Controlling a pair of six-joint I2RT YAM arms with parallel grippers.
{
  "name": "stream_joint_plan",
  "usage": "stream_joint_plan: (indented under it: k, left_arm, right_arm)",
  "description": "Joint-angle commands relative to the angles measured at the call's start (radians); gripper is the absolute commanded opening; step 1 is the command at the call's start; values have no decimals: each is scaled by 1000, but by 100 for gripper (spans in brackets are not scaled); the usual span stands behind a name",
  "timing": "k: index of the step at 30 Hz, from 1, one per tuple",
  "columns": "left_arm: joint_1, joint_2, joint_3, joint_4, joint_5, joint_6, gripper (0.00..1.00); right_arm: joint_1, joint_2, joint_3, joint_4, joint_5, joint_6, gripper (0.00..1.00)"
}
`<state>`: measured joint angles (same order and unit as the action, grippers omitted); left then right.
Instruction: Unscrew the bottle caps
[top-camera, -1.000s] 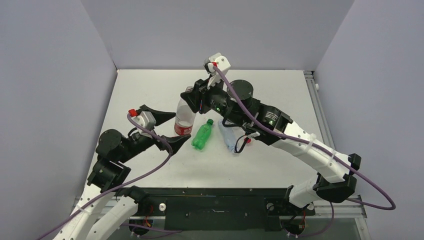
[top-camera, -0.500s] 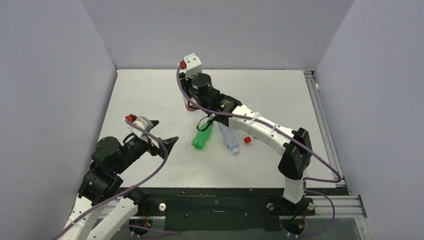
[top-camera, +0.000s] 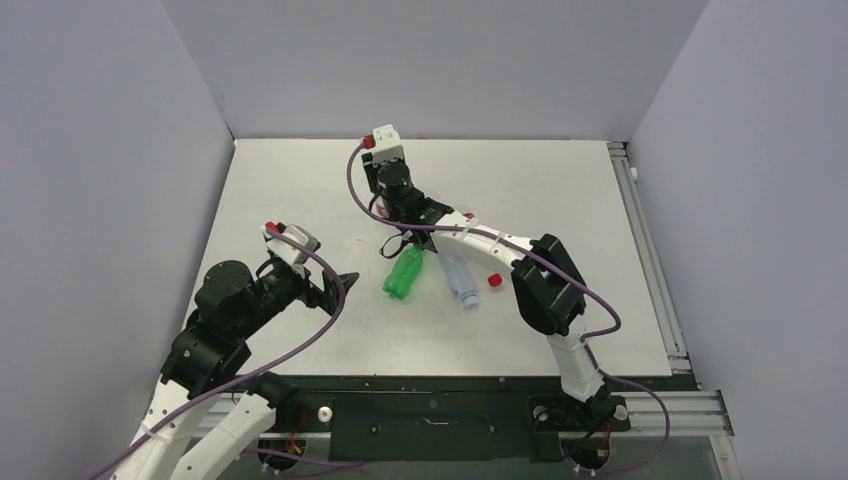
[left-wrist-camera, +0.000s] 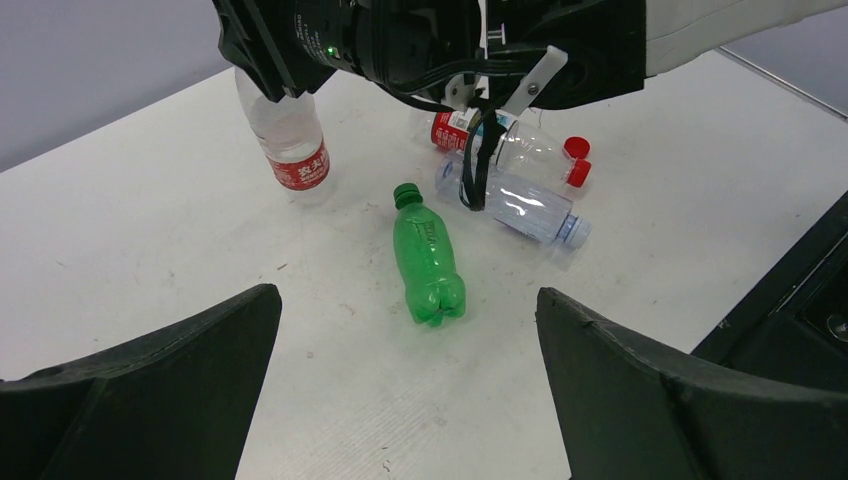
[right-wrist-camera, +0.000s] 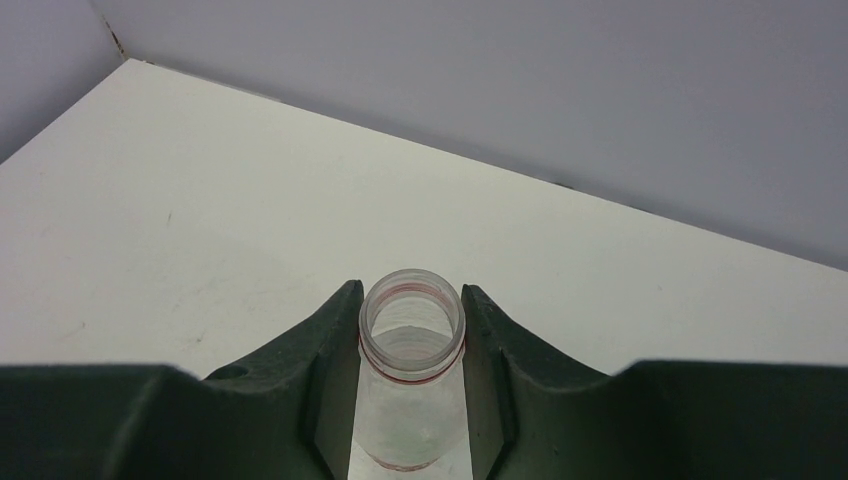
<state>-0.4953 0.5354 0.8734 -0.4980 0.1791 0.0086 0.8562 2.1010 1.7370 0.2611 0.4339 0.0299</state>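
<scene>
My right gripper (right-wrist-camera: 412, 330) is shut on the open neck of an upright clear bottle (left-wrist-camera: 290, 140) with a red label; that neck bears no cap. In the top view my right arm hides this bottle. A green bottle (top-camera: 404, 273) lies on the table with its green cap (left-wrist-camera: 405, 193) on. Beside it lies a pale clear bottle (top-camera: 460, 282) with a whitish cap (left-wrist-camera: 575, 232). Behind these lies a second red-labelled bottle (left-wrist-camera: 480, 135), with two red caps (left-wrist-camera: 577, 173) at its neck end. My left gripper (top-camera: 335, 290) is open and holds nothing, short of the green bottle's base.
The white table (top-camera: 300, 200) has grey walls on three sides. My right arm (top-camera: 500, 250) stretches low across the lying bottles, its purple cable looping above them. A metal rail (top-camera: 640, 240) runs along the table's right edge.
My right arm has come down and toward the back with the upright bottle in its grip. My left gripper has drawn back from that bottle toward the near left, still open.
</scene>
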Motion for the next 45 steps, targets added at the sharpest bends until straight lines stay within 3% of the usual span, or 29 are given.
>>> stream_joint_plan:
  k: [1,5,17,23,38,45]
  left_arm:
    - [3,21,56,14,-1,-2,97]
    - [3,31,52,19,13,-2,97]
    - [3,25,57,32,24,-2,97]
    - [3,19,59,33,27,-2,97]
    - [3,22,55,50,33,-1,97]
    - [3,88,29,87,10,-2,97]
  right_arm:
    - [-28,18,36,84,12,76,0]
    - [-32,3,-24,103,13,94,2]
    - [-32,-51,-106,123,2,111,55]
    - [-34,-67,-107,116,-5,113,72]
    - [-35,-171,-145,68,-12,140,80]
    - [-31,-403,-370,29,-4,261,82]
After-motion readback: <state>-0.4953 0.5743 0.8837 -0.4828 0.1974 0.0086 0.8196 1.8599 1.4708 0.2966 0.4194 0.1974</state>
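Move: The right fingers grip the upright, uncapped bottle near its neck, the bottle's middle about 5 cm below the hand. Its standing spot on the table is about 2 cm ahead, 1 cm right and roughly 18 cm below. From this hand the green bottle lies some 16 cm back and 5 cm right, the clear bottle 16 cm back and 18 cm right. From the idle left hand, the spot is about 28 cm ahead, 8 cm right and 24 cm below. Keeping its grip, the right hand sets the bottle's base down on the table, sinking about 3 cm and easing slightly forward and right, then spreads its fingers wide to let go, settling a further centimetre. It then pulls clear, rising some 6 cm and drawing back and right away from the bottle by about 4 cm each way. ##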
